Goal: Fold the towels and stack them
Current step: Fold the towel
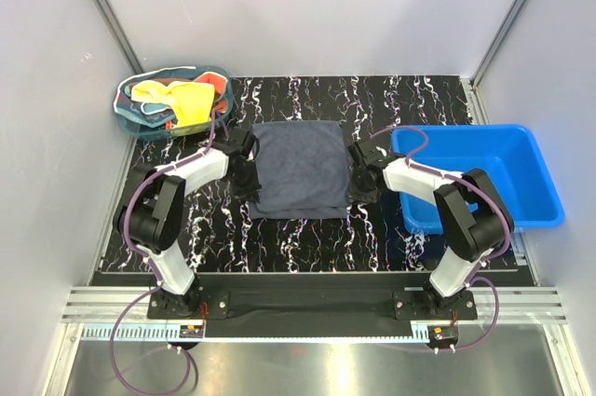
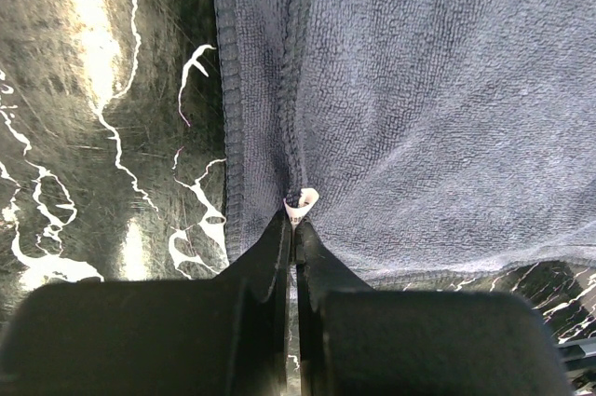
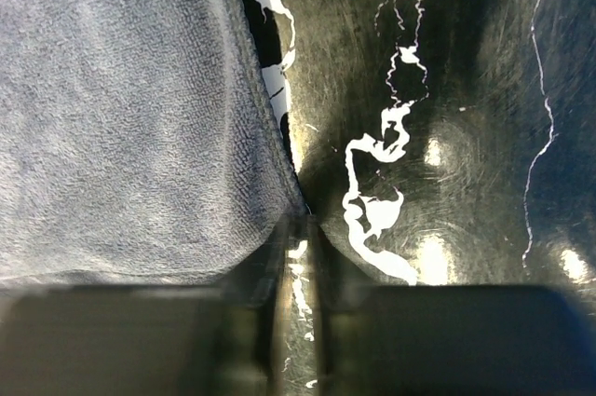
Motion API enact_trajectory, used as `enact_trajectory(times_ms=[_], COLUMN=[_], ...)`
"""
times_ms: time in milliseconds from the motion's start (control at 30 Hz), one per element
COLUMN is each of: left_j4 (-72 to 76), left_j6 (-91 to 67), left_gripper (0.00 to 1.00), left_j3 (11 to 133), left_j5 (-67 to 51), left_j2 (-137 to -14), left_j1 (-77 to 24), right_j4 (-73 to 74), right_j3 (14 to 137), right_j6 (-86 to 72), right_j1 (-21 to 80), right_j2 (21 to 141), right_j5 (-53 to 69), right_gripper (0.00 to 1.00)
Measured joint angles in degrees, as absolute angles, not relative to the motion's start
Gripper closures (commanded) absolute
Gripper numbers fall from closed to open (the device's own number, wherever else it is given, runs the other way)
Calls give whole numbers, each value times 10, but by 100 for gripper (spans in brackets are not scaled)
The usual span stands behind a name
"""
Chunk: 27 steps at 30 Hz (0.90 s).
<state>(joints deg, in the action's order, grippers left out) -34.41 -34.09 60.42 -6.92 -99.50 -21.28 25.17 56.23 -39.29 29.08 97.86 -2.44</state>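
A dark grey-blue towel [image 1: 300, 168] lies folded over at the middle of the black marbled table. My left gripper [image 1: 244, 170] is at its left edge. In the left wrist view that gripper [image 2: 296, 214] is shut on the towel [image 2: 419, 88] at a pinched ridge by the hem, and a small white tag [image 2: 303, 198] pokes out at the tips. My right gripper [image 1: 358, 172] is at the towel's right edge. In the right wrist view its blurred jaws [image 3: 303, 219] come together on the towel's [image 3: 121, 107] edge. A yellow towel [image 1: 191, 98] lies crumpled in the basket with other coloured cloths.
A teal mesh-sided basket [image 1: 126, 102] stands at the back left of the table. A rigid blue plastic bin [image 1: 549, 200] sits at the right, close beside my right arm. White walls enclose the table on three sides.
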Motion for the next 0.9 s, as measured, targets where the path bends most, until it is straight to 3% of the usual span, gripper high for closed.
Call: enact_trajectory(times_ms=[100,433,633,900], left_j4=[-344,-411,-446,-446], left_j6=[-341,-330,-317,-313], left_gripper=[100,100,100,100], left_j3=[604,707,755,656], left_j5=[-69,-58,-53,-54], left_j2=[-996,-1006,-997,-950], left_j1=[-213,-214,-214,-214], right_j4=[251,301,320,267], right_j3=[561,627,671,529], right_j6=[-394,-359,-341,-359], right_j1=[291,291,291,291], right_j2=[979,970,905,843], right_j5=[-26,-33,-16,40], right_gripper=[100,100,100,100])
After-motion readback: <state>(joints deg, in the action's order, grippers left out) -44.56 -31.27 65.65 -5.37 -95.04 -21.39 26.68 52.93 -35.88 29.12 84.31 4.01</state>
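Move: The towel's tagged near-left corner is already in the left gripper, with the towel's middle about 6 cm ahead and 10 cm to the right, and the laundry basket some 20 cm ahead and 16 cm left. The towel's near-right corner sits right between the half-open right fingers. From that hand the towel's middle is about 6 cm ahead and 11 cm left, the blue bin's middle some 26 cm right and 4 cm ahead. Shut the right fingers on the towel's near-right corner while the left keeps its pinch on the tagged corner. Then flick both corners up and slightly forward, the right about 10 cm high and the left about 6, the right wrist tipping its fingertips forward. At once swing both back towards the base by about 5 cm, sinking partway. ##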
